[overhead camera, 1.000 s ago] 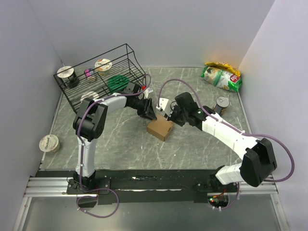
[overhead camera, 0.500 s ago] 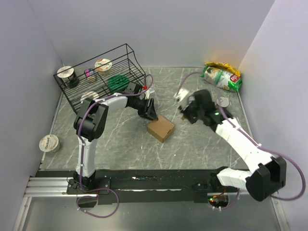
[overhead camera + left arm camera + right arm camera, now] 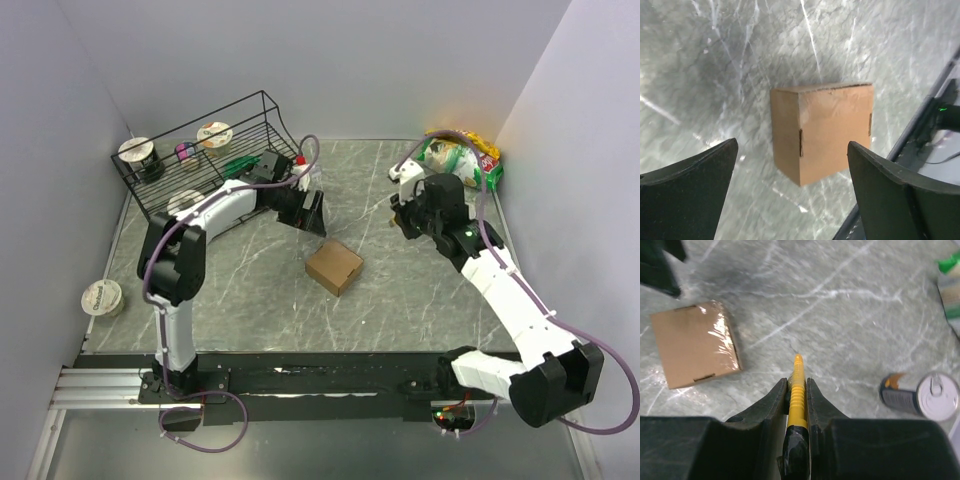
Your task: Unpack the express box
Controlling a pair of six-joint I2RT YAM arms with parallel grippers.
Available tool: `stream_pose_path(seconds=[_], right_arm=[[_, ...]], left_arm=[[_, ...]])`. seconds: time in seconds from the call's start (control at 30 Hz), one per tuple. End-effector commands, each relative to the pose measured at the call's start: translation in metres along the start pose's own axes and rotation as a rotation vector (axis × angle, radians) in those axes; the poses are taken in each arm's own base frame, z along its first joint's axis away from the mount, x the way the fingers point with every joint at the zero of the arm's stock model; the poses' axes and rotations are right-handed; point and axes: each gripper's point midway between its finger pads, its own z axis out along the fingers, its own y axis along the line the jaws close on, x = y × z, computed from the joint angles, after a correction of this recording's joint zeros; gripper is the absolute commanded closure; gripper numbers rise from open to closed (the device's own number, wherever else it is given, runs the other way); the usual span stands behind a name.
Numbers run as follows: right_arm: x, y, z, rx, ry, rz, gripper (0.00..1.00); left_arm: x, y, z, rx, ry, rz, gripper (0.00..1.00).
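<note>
The express box (image 3: 334,266) is a small brown carton lying on the marble table top with its flaps down and clear tape shining on its top (image 3: 692,342). My left gripper (image 3: 312,213) hangs above and behind the box, wide open, with nothing between its fingers; the box (image 3: 822,132) shows below the gap. My right gripper (image 3: 400,215) is to the right of the box and apart from it. It (image 3: 796,381) is shut on a yellow cutter (image 3: 797,385) with a black-wrapped handle, whose tip points at bare table.
A black wire rack (image 3: 205,150) holding cups stands at the back left. A green snack bag (image 3: 460,160) lies at the back right, and a can (image 3: 920,397) lies near it. A lone cup (image 3: 101,297) sits by the left wall.
My left gripper opened wide and drew back from the box toward the rack. My right arm swung right and back, away from the box, with the yellow cutter still in it.
</note>
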Motion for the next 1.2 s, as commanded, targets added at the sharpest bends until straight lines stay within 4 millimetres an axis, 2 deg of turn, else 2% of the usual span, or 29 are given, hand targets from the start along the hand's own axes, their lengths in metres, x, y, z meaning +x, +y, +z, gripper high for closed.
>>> stream_pose_path(seconds=[0.0,0.03,0.1,0.17,0.3,0.43,0.47,0.53,0.6,0.7,0.73,0.8,0.83,0.87,0.9,0.97,1.0,1.17], right_arm=[[-0.006,-0.015,-0.014,0.06,-0.058,0.08,1.0],[-0.003,-0.013,-0.013,0.048,-0.055,0.087,1.0],[0.004,-0.007,-0.006,0.016,-0.019,0.126,1.0],[0.004,-0.003,-0.004,-0.004,-0.005,0.176,1.0],[0.006,0.004,-0.006,-0.025,-0.041,0.193,1.0],[0.014,0.002,-0.008,-0.015,-0.015,0.176,1.0],[0.014,0.001,-0.009,-0.013,-0.017,0.16,1.0],[0.016,-0.002,-0.008,-0.005,-0.008,0.117,1.0],[0.023,-0.009,-0.004,0.028,0.036,0.101,1.0],[0.025,-0.016,-0.005,0.041,0.052,0.073,1.0],[0.027,-0.016,-0.004,0.041,0.054,0.064,1.0],[0.026,-0.015,-0.004,0.031,0.054,0.075,1.0],[0.023,-0.013,-0.005,0.021,0.044,0.092,1.0],[0.021,-0.012,-0.005,0.012,0.033,0.1,1.0],[0.019,-0.008,-0.005,-0.008,0.024,0.112,1.0],[0.02,-0.001,-0.001,-0.045,0.027,0.148,1.0],[0.015,0.003,0.001,-0.067,0.011,0.15,1.0],[0.007,0.001,0.014,-0.067,-0.02,0.178,1.0]], left_arm=[[0.004,-0.012,-0.015,-0.159,0.061,0.214,0.04],[0.012,0.003,-0.015,-0.248,0.113,0.207,0.04],[0.021,0.015,-0.01,-0.297,0.173,0.183,0.04],[0.033,0.023,-0.014,-0.322,0.24,0.203,0.04],[0.047,0.015,-0.017,-0.228,0.277,0.219,0.03],[0.054,0.01,-0.001,-0.153,0.322,0.128,0.03],[0.052,0.004,0.002,-0.097,0.316,0.087,0.04],[0.045,0.007,0.012,-0.074,0.294,0.066,0.01],[0.035,0.003,0.02,-0.016,0.268,0.047,0.03],[0.031,-0.015,0.024,0.136,0.254,0.02,0.1],[0.032,-0.015,0.027,0.162,0.246,0.023,0.17],[0.039,-0.008,0.032,0.184,0.256,-0.011,0.28],[0.039,-0.007,0.033,0.203,0.254,-0.022,0.38],[0.04,-0.004,0.033,0.212,0.253,-0.037,0.41],[0.041,-0.003,0.033,0.225,0.255,-0.045,0.49],[0.046,0.001,0.029,0.246,0.269,-0.028,0.55],[0.048,0.004,0.03,0.249,0.276,-0.033,0.63],[0.044,0.005,0.012,0.303,0.25,-0.037,0.8]])
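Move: The left hand hovers open beyond the box: the box's middle lies about 7 cm back, 4 cm to its right and some 8 cm below. The wire rack's middle is roughly 23 cm left and 13 cm ahead of this hand. From the right hand, which already holds the yellow cutter, the box is about 13 cm left, 4 cm back and 19 cm below, while the can stands some 15 cm right, 8 cm ahead and about 20 cm below. The left hand, fingers wide open, comes down about 5 cm and back some 3.5 cm to the box's far left edge, swinging out a little to its left and returning on the way, with the wrist rolling its left side up about 20 degrees and back, then tipping down; near the bottom it closes its fingers most of the way on the edge beside the slot at the corner. The right hand keeps the cutter gripped and sinks some 3.5 cm, staying off to the right of the box. ##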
